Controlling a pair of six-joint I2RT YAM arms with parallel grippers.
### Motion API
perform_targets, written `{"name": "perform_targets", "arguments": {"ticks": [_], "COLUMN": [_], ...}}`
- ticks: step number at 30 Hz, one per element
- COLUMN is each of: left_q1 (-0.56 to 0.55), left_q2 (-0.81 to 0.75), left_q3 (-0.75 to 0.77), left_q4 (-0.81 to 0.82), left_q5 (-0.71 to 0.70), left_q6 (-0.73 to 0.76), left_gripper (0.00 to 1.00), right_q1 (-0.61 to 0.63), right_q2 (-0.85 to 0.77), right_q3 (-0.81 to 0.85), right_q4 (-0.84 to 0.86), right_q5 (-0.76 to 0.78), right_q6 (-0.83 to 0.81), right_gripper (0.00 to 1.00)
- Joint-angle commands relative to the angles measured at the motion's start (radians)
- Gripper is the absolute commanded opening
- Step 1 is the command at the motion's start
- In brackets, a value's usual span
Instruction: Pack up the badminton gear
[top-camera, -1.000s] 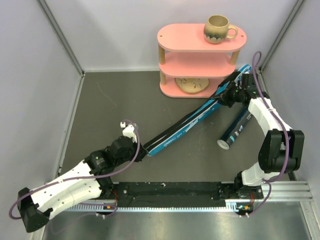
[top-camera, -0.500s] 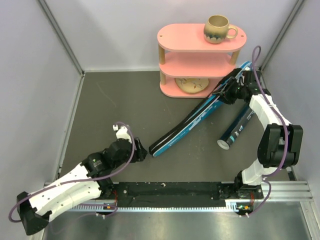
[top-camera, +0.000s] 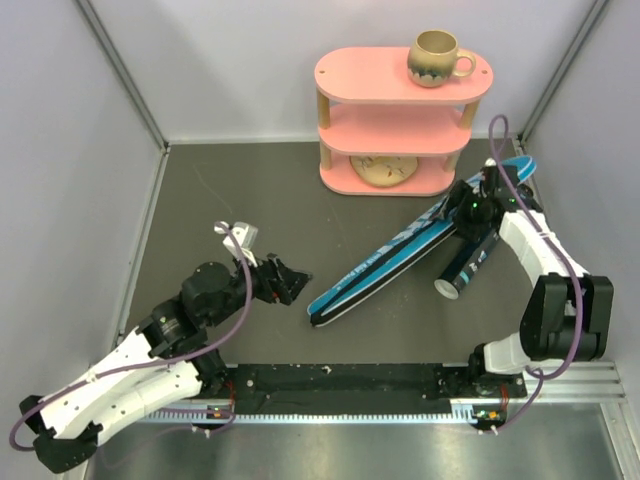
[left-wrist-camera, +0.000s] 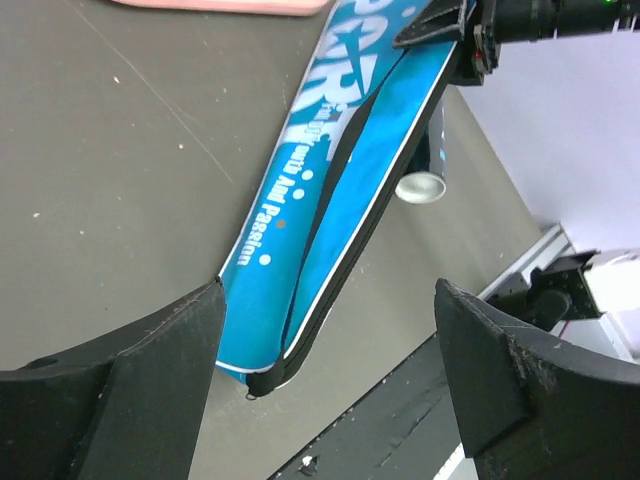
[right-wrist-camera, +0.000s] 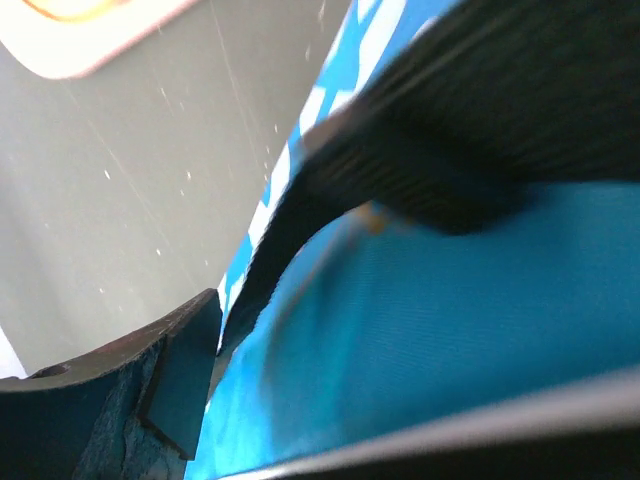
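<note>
The blue cover (top-camera: 400, 248) marked "SPORT" lies slantwise on the dark table, its narrow end (left-wrist-camera: 262, 372) near me and its wide end at the far right. My left gripper (top-camera: 287, 282) stands open a little left of that narrow end, apart from it, with nothing between its fingers (left-wrist-camera: 150, 380). Over the wide part is my right gripper (top-camera: 472, 208), jaws apart, with the blue cloth (right-wrist-camera: 450, 330) filling the space beside its one visible finger (right-wrist-camera: 160, 390). The long black tube (top-camera: 472, 258) lies just right of the cover, its white-capped end (left-wrist-camera: 420, 186) toward me.
A pink three-tier shelf (top-camera: 400, 110) stands at the back, with a beige mug (top-camera: 437, 57) on top and a round beige disc (top-camera: 385, 168) on its lowest tier. Grey walls close in on the left and right. A black rail (top-camera: 340, 380) runs along the near edge.
Both grippers have opened. The left one let go of the cover's narrow end and rose. The cover shifted right and now lies flatter, close to the tube.
</note>
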Motion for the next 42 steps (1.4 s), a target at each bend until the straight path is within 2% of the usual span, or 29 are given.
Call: {"name": "perform_targets", "arguments": {"ticks": [1, 3, 7, 11, 12, 15, 16, 18, 21, 22, 24, 25, 26, 27, 29, 32, 34, 35, 37, 40, 42], "left_q1": [0.002, 0.000, 0.002, 0.002, 0.002, 0.000, 0.000, 0.000, 0.000, 0.002, 0.000, 0.000, 0.002, 0.002, 0.000, 0.002, 0.005, 0.005, 0.006, 0.005, 0.006], "left_q2": [0.065, 0.073, 0.067, 0.025, 0.002, -0.031, -0.038, -0.041, -0.022, -0.016, -0.010, -0.012, -0.018, -0.022, -0.041, -0.041, -0.030, -0.021, -0.016, -0.012, -0.004], "left_q3": [0.021, 0.006, -0.012, -0.035, -0.041, -0.055, -0.058, -0.060, -0.045, -0.038, -0.025, -0.020, -0.017, -0.017, -0.026, -0.028, -0.020, -0.009, 0.004, 0.012, 0.014], "left_q4": [0.095, 0.118, 0.146, 0.147, 0.147, 0.134, 0.132, 0.132, 0.124, 0.121, 0.109, 0.106, 0.103, 0.098, 0.091, 0.095, 0.101, 0.114, 0.135, 0.180, 0.200], "left_q5": [0.083, 0.110, 0.115, 0.101, 0.087, 0.055, 0.050, 0.043, 0.037, 0.038, 0.038, 0.032, 0.027, 0.023, 0.000, -0.025, -0.034, -0.040, -0.045, -0.042, -0.028], "left_q6": [0.038, 0.024, -0.013, -0.026, -0.028, -0.026, -0.023, -0.010, 0.004, 0.006, 0.007, 0.009, 0.009, 0.012, 0.016, 0.029, 0.041, 0.046, 0.050, 0.055, 0.052], "left_gripper": [0.89, 0.88, 0.86, 0.86, 0.86, 0.86, 0.86, 0.86, 0.86, 0.86, 0.86, 0.86, 0.86, 0.86, 0.87, 0.87, 0.87, 0.87, 0.87, 0.87, 0.87], "right_q1": [0.080, 0.097, 0.230, 0.264, 0.270, 0.314, 0.342, 0.438, 0.550, 0.570, 0.610, 0.617, 0.620, 0.620, 0.620, 0.618, 0.615, 0.615, 0.615, 0.615, 0.614], "right_q2": [-0.014, 0.028, 0.068, 0.042, 0.031, 0.036, 0.046, 0.103, 0.168, 0.183, 0.156, 0.101, 0.055, 0.007, -0.160, -0.393, -0.507, -0.613, -0.705, -0.855, -0.907], "right_q3": [-0.041, -0.074, -0.108, -0.231, -0.258, -0.315, -0.303, -0.216, -0.060, -0.029, 0.005, -0.001, -0.012, -0.028, -0.084, -0.151, -0.185, -0.188, -0.191, -0.188, -0.193], "right_q4": [0.071, 0.163, 0.252, 0.485, 0.607, 0.752, 0.745, 0.705, 0.535, 0.413, 0.305, 0.245, 0.108, 0.049, -0.117, -0.264, -0.303, -0.325, -0.323, -0.326, -0.372], "right_q5": [-0.058, -0.183, -0.167, -0.261, -0.275, -0.305, -0.312, -0.322, -0.333, -0.325, -0.268, -0.223, -0.112, -0.045, 0.138, 0.281, 0.311, 0.349, 0.385, 0.513, 0.682], "right_q6": [0.046, 0.097, 0.160, 0.316, 0.400, 0.504, 0.502, 0.458, 0.342, 0.305, 0.181, 0.135, 0.089, 0.014, -0.040, -0.071, -0.067, -0.056, -0.050, -0.030, 0.049], "right_gripper": [0.69, 0.65, 0.66, 0.66, 0.66, 0.67, 0.67, 0.69, 0.75, 0.77, 0.82, 0.84, 0.96, 0.98, 0.99, 0.99, 0.99, 0.99, 0.99, 0.99, 0.99]}}
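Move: Some 6 cm left of the open right hand, 4 cm back and 7 cm lower, is the middle of the blue SPORT bag, slanting across the table. The black shuttlecock tube lies 11 cm to that hand's right, about 1 cm back and 8 cm below; the pink shelf stands some 15 cm ahead and 13 cm left. From the left hand, the bag's middle is about 29 cm right, 16 cm ahead and 17 cm down. Sweeping left about 26 cm, the right hand starts with its open fingers against the bag, sinks and draws back a little, and turns some 35 degrees counter-clockwise. It then reverses to the right by about 20 cm while pulling back towards its base and rising, the fingers spreading wide and the wrist tipping up, and ends clear of the bag, on its near side. ##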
